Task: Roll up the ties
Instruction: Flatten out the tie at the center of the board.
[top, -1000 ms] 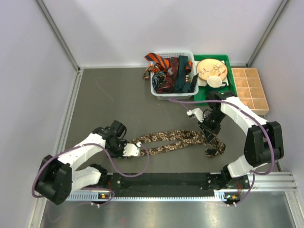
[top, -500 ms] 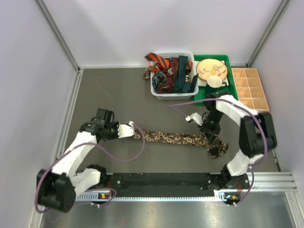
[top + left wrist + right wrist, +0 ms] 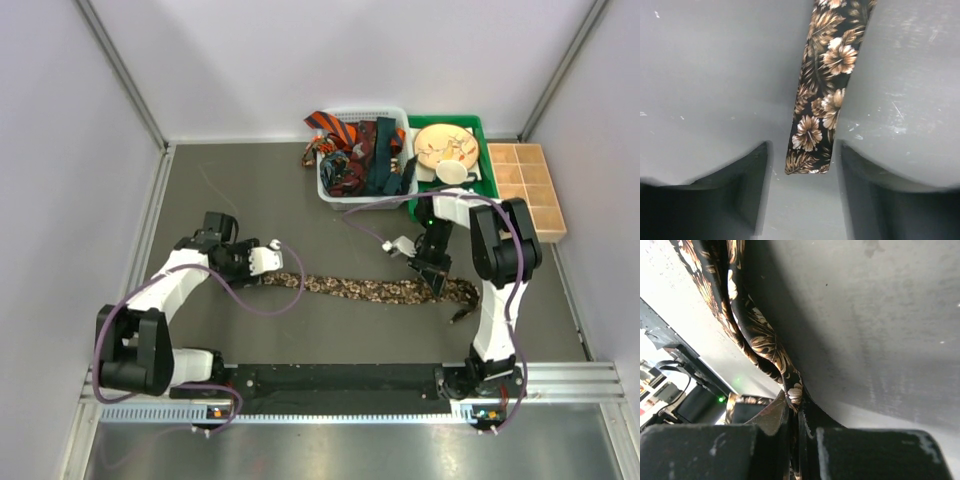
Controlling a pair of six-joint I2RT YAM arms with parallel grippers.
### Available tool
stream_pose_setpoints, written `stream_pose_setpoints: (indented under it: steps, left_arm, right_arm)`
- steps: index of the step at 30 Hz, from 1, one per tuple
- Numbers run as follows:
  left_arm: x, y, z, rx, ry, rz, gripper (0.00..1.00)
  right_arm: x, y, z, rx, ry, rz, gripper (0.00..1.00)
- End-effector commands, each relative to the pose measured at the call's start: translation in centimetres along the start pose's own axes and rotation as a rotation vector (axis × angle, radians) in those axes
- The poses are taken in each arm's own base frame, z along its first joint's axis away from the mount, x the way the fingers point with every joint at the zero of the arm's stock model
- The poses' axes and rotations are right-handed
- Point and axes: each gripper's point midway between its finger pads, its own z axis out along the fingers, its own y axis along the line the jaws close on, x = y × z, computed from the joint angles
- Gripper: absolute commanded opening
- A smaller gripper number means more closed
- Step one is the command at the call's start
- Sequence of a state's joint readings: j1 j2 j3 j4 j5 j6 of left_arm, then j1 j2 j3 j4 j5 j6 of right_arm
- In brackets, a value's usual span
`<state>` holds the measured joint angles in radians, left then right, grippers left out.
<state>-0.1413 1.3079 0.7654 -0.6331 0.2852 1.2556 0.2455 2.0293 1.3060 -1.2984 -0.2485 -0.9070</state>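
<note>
One brown-and-black flowered tie (image 3: 360,289) lies stretched in a straight line across the dark table. Its folded middle (image 3: 810,145) rests flat on the table between the open fingers of my left gripper (image 3: 802,200), touching neither. From above, the left gripper (image 3: 270,258) sits at the tie's left end. My right gripper (image 3: 437,278) is shut on the tie near its wide right end, and the fabric (image 3: 795,392) comes twisted out of the closed jaws. More ties (image 3: 350,140), orange-black striped, dark red and dark teal, are piled in the white basket (image 3: 362,200).
A green tray (image 3: 485,185) with a plate and a white cup stands right of the basket. A wooden compartment box (image 3: 525,190) sits at the far right. Grey walls close in the table on three sides.
The tie lay doubled over; the left gripper moved its fold toward the back until the two halves lay one on the other, then opened and let go. The right arm shifted slightly toward the back.
</note>
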Motion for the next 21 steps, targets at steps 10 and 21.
stream_pose_setpoints:
  steps: [10,21]
  left_arm:
    - [-0.9,-0.6,0.5,0.091,-0.055,0.027,0.80]
    - [-1.4,-0.4,-0.6,0.021,-0.074,-0.047,0.80]
  right_arm:
    - [0.2,-0.5,-3.5,0.100,-0.072,0.005,0.99]
    - [8.0,-0.1,-10.3,0.362,-0.308,0.224,0.88]
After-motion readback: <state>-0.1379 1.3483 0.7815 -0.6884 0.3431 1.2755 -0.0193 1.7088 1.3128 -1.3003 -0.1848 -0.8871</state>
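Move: The right fingers are shut on the tie near its right end, down at the board; the folded tail lies about 7 cm right and 3 cm back. The flat middle stretch is roughly 23 cm left of this hand and 1 cm ahead; the green tray is some 34 cm ahead, 2 cm right. The tie's left end lies about 4 cm below the part-open left hand, 2 cm right and level fore and aft. The tie's pinched stretch, near its right end, is let go as the right fingers spread from shut to wide open. That hand lifts clear and sweeps off to the right, about 7 cm up and 7 cm right with 3 cm forward, its fingers swinging some 25 degrees towards plumb and turning clockwise. Over the tie's left end, the already open left fingers spread wider while that hand eases back and down by about a centimetre. ##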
